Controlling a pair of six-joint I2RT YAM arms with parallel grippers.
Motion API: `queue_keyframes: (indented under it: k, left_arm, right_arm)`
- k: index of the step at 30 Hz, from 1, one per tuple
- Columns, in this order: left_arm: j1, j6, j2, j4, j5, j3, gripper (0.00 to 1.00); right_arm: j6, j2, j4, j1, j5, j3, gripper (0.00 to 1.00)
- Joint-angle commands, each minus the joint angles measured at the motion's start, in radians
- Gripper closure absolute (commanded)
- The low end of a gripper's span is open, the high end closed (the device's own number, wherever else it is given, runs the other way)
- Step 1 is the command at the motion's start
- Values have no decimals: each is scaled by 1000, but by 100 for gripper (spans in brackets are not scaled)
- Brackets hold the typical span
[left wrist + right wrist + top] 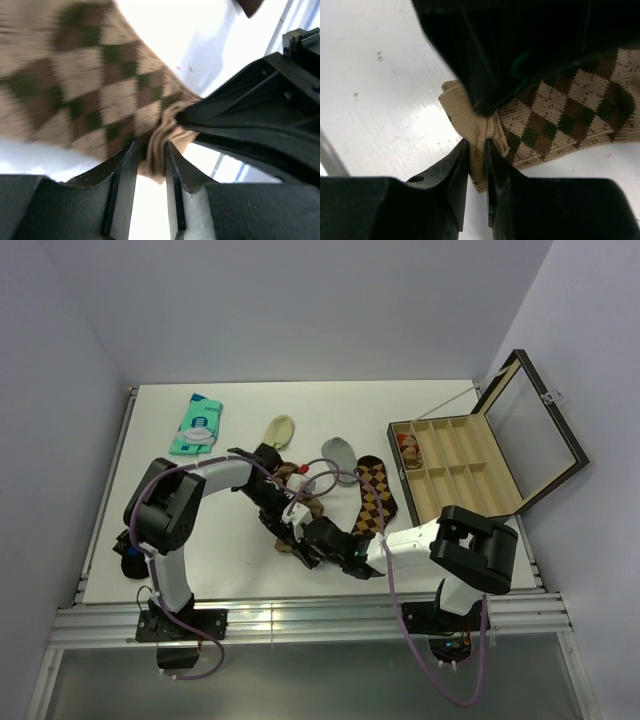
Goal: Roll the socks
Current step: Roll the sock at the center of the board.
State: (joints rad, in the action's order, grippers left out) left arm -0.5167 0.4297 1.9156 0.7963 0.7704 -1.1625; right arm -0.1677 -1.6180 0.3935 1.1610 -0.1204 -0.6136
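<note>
One argyle sock [300, 502] lies bunched at the middle of the table under both grippers. In the wrist views it is tan with brown and green diamonds [85, 85], [570, 110]. My left gripper [297, 533] is opening around its tan ribbed cuff [159, 150]. My right gripper [319, 545] is shut on the same cuff [470, 125], directly facing the left one [520, 45]. The two grippers almost touch. A second argyle sock [376, 500], dark brown with orange diamonds, lies flat just to the right.
A small cream sock [281, 430] and a small grey sock [340, 452] lie behind the grippers. A teal packet [197, 424] sits at the back left. An open wooden compartment box [470, 495] with its lid [535, 425] raised stands at the right.
</note>
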Motion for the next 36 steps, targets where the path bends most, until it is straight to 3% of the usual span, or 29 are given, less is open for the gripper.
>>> queue_keyframes:
  k: [1,9,15,21,27,36]
  left_arm:
    - [32,-55,-79,-164,-98,29,66]
    - [142,-82,-190,-272,-135,99,66]
    - [173,17,-332,-319,-180,194,66]
    - [169,144,-495,-370,-197,297,65]
    - [87,213,-677,-496,-261,463,57]
    - [-190,293,-857,-730,-364,690,45]
  right_arm:
    - [-58,43,18,-30,155,46,85]
    - [-113,38,12,-81,306,57,86]
    - [-187,-16,-36,-162,475,9,86]
    - [-265,-131,-206,-257,636,-123,87]
    - [-357,-183,-235,-336,757,-166,87]
    - [-409,-187,-286,-402,809,-173,86]
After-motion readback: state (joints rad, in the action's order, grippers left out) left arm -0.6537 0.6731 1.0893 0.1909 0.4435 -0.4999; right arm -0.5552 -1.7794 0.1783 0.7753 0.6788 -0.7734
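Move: Both hands are at the near end of the center sock: its turned-over fold lies between the left fingers, with its middle about 1 cm to that hand's right, and in the right fingers, about 1 cm to that hand's left. From the left hand, the sock's flat body runs ahead, centred some 7 cm out and 2 cm right. The second argyle sock lies about 18 cm right and 8 cm ahead, the grey sock 11 cm right and 17 cm ahead. Forward about 7 cm and left some 5 cm, the left hand comes free of the fold, then rises and loops back, ending about 4 cm above its starting place, fingers opening wider and swinging round to point forward, right and down. Keeping its pinch on the fold, the right hand stays low and nearly in place, dipping 2 cm back and returning while it rolls about 50 degrees, top going forward. ##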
